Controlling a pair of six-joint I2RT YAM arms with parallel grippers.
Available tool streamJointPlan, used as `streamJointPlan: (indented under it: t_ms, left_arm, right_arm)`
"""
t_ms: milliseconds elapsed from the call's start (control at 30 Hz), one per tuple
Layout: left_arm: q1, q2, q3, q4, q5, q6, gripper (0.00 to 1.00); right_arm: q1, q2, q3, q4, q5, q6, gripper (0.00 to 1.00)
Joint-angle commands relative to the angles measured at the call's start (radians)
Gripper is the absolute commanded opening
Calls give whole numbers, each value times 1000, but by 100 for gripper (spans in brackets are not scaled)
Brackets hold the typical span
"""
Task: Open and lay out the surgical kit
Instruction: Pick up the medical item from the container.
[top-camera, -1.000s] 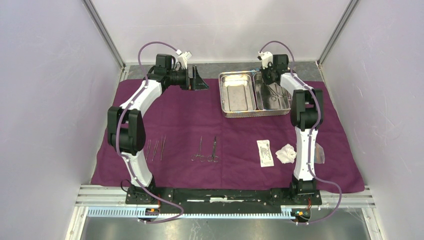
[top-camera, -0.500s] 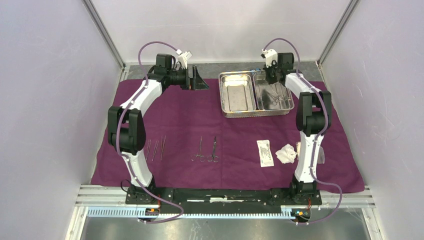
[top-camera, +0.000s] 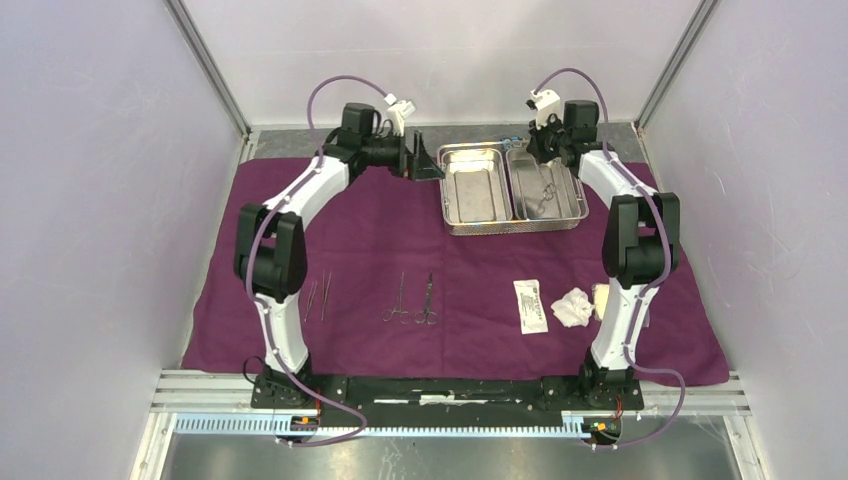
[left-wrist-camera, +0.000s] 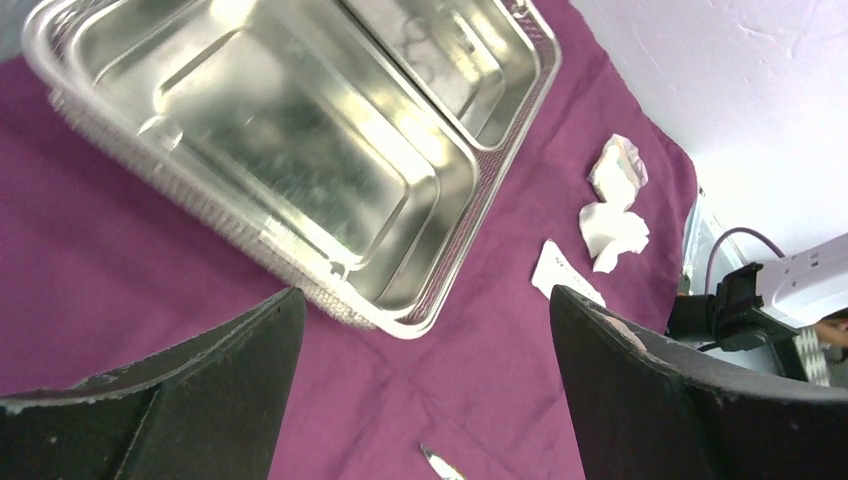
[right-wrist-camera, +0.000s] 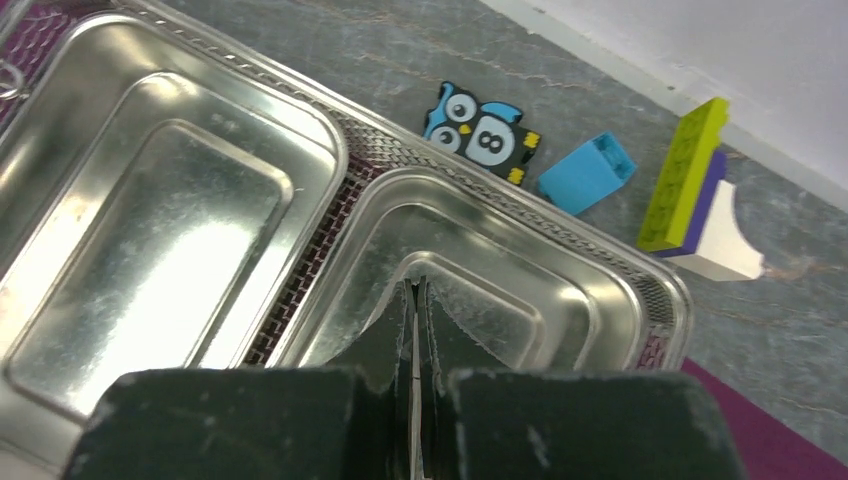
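Note:
The plum-purple cloth (top-camera: 350, 230) lies spread flat. At its back stands the steel tray (top-camera: 512, 228); its left compartment is bare and so is the right one. My left gripper (top-camera: 428, 160) is open, raised beside the tray's left rim (left-wrist-camera: 395, 322), with nothing between its fingers. My right gripper (top-camera: 545, 148) is shut above the back of the right compartment (right-wrist-camera: 560, 290); it holds a scissor-handled instrument that hangs down. Tweezers (top-camera: 318, 297), two scissor-handled instruments (top-camera: 413, 300), the white packet (top-camera: 530, 305) and gauze (top-camera: 572, 307) lie in a row near the front.
Behind the tray on the grey tabletop sit an owl tile (right-wrist-camera: 482, 132), a blue block (right-wrist-camera: 585, 172) and a yellow-green block (right-wrist-camera: 682, 175). Walls close in on the left, right and back. The tip of an instrument (left-wrist-camera: 440, 462) shows below the left fingers.
The left arm has swung right, bringing its open gripper up to the tray's left edge. The right arm has shifted right and its shut gripper has moved slightly back over the tray.

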Motion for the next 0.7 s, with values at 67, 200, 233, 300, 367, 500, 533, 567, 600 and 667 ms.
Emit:
streamJointPlan:
  t_ms: [67, 200, 233, 300, 367, 500, 533, 567, 600, 667]
  left_arm:
    - [-82, 97, 156, 150, 61, 28, 95]
    - [-117, 174, 271, 160, 72, 12, 95]
    - [-125, 195, 296, 160, 78, 11, 95]
    - [-141, 227, 343, 162, 73, 6, 95]
    - [-159, 256, 385, 172, 73, 4, 95]
    - [-180, 300, 423, 251, 61, 0, 95]
    - [-184, 311, 429, 286, 60, 0, 95]
    - [-186, 325, 439, 309, 59, 0, 95]
    - [-188, 336, 451, 333, 61, 1, 95]
    - [-190, 373, 486, 365, 79, 23, 95]
  right_arm:
    - [-4, -91, -30, 55, -102, 72, 0]
    - [-2, -118, -42, 64, -131, 104, 0]
    - [-1, -125, -44, 68, -137, 112, 0]
    - [1, -138, -51, 77, -151, 129, 0]
    - [5, -153, -60, 86, -159, 140, 0]
    - [10, -190, -86, 105, -165, 153, 0]
    - [11, -196, -92, 107, -168, 153, 0]
    - [11, -202, -96, 108, -171, 153, 0]
    - [11, -208, -101, 110, -175, 153, 0]
    - [12, -221, -114, 112, -187, 153, 0]
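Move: The ring-handled medical item already hangs from the closed right fingers, its middle about 6 cm below them and 3 cm back. From the open left hand it lies some 28 cm right, 8 cm ahead and 11 cm lower. The left tray's middle is roughly 13 cm right, 6 cm ahead and 16 cm below the left hand. The left gripper lies about 27 cm left, 11 cm back and 5 cm above the right hand. Left hand, open, sweeps about 13 cm right towards the held item; right hand keeps hold, lifting some 6 cm. ##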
